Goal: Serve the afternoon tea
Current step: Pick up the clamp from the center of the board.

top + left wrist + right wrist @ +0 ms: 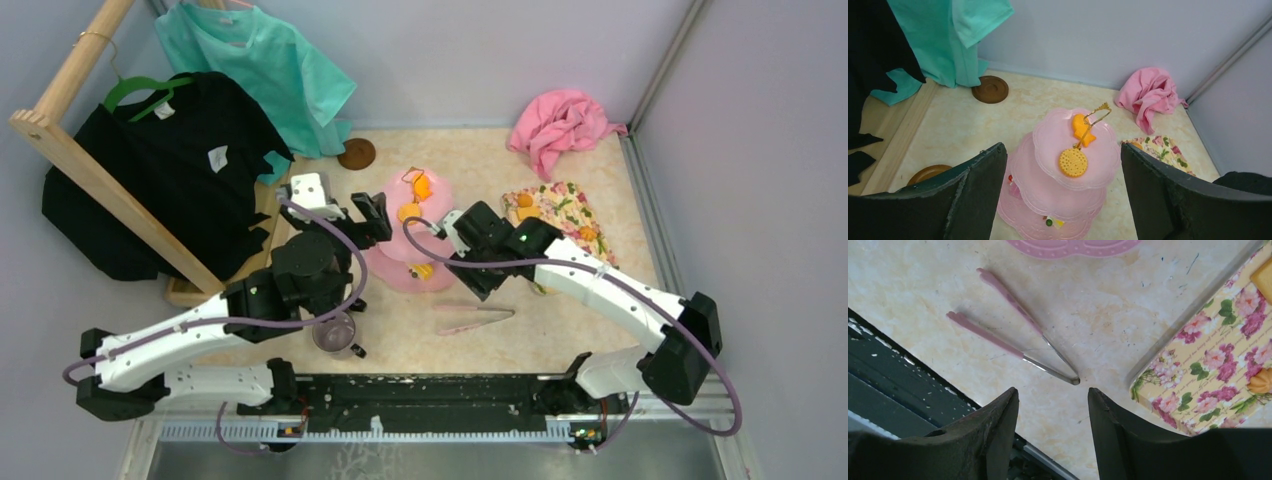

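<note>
The pink three-tier cake stand (432, 200) (1045, 190) stands mid-table with a gold loop (1096, 112) on top. An orange star snack (1082, 131) and a round yellow biscuit (1073, 162) lie on its top tier, and small snacks (1053, 222) lie on the bottom tier. My left gripper (365, 225) (1062, 147) hovers wide open just left of the stand, holding nothing. My right gripper (478, 280) (1052, 390) is open and empty above bare table, close to pink tongs (475, 317) (1013, 335). A grey-purple mug (335, 333) stands by the left arm. Brown saucers (990, 89) (928, 173) lie at the left.
The floral mat (560, 215) (1218, 355) to the right carries orange snacks (524, 200) (1262, 381). A pink cloth (560, 125) (1150, 95) lies at the back right. A wooden rack (110, 190) with a black shirt (150, 170) and a teal shirt (260, 60) fills the left.
</note>
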Robot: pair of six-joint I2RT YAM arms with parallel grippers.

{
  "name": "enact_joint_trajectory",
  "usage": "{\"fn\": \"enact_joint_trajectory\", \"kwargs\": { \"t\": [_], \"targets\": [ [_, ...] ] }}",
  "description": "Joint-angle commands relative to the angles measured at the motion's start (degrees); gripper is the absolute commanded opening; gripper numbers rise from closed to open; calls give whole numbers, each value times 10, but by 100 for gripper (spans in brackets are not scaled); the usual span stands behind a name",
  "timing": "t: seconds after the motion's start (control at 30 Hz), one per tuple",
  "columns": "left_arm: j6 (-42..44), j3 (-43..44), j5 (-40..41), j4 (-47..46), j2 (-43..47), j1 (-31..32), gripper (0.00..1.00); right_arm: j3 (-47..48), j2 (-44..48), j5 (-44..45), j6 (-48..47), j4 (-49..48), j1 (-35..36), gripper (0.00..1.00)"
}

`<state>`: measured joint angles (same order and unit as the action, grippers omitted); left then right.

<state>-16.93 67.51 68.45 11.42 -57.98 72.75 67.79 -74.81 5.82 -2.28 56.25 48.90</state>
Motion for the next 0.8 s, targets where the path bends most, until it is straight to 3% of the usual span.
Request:
{"fn": "enact_joint_trajectory", "kwargs": {
  "t": [0.0,0.2,0.43,0.77],
  "targets": [
    [15,0,46,-42,29,-5,89,-7,-22,-14,-63,-3,8,54],
    [67,-16,70,-120,56,-6,90,-43,-31,-38,-103,-38,13,54],
    [256,-39,90,-340,62,-6,90,-81,-60,-57,-132,-78,43,54],
    [275,-49,102,-373,80,-9,91,-124,-98,-28,-155,-121,82,59]
  ]
}}
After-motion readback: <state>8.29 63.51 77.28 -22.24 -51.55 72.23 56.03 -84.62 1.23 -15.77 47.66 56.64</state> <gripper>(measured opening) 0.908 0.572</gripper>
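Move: The clamp lies open on the board almost straight below the right gripper, about 12 cm down and only some 1 cm back and 2 cm to its left. From the same gripper the cake stand is about 12 cm ahead and 12 cm left, and the floral tray some 15 cm ahead and 14 cm right. From the left gripper, the clamp is about 6 cm back, 18 cm right and 35 cm below. Sink the right gripper about 10 cm towards the clamp while easing it back some 4 cm, and turn it roughly 20 degrees counter-clockwise, its fingers staying about half open. Meanwhile clear the left gripper away from the cake stand, some 7 cm to its left and 6 cm up, still wide open. ##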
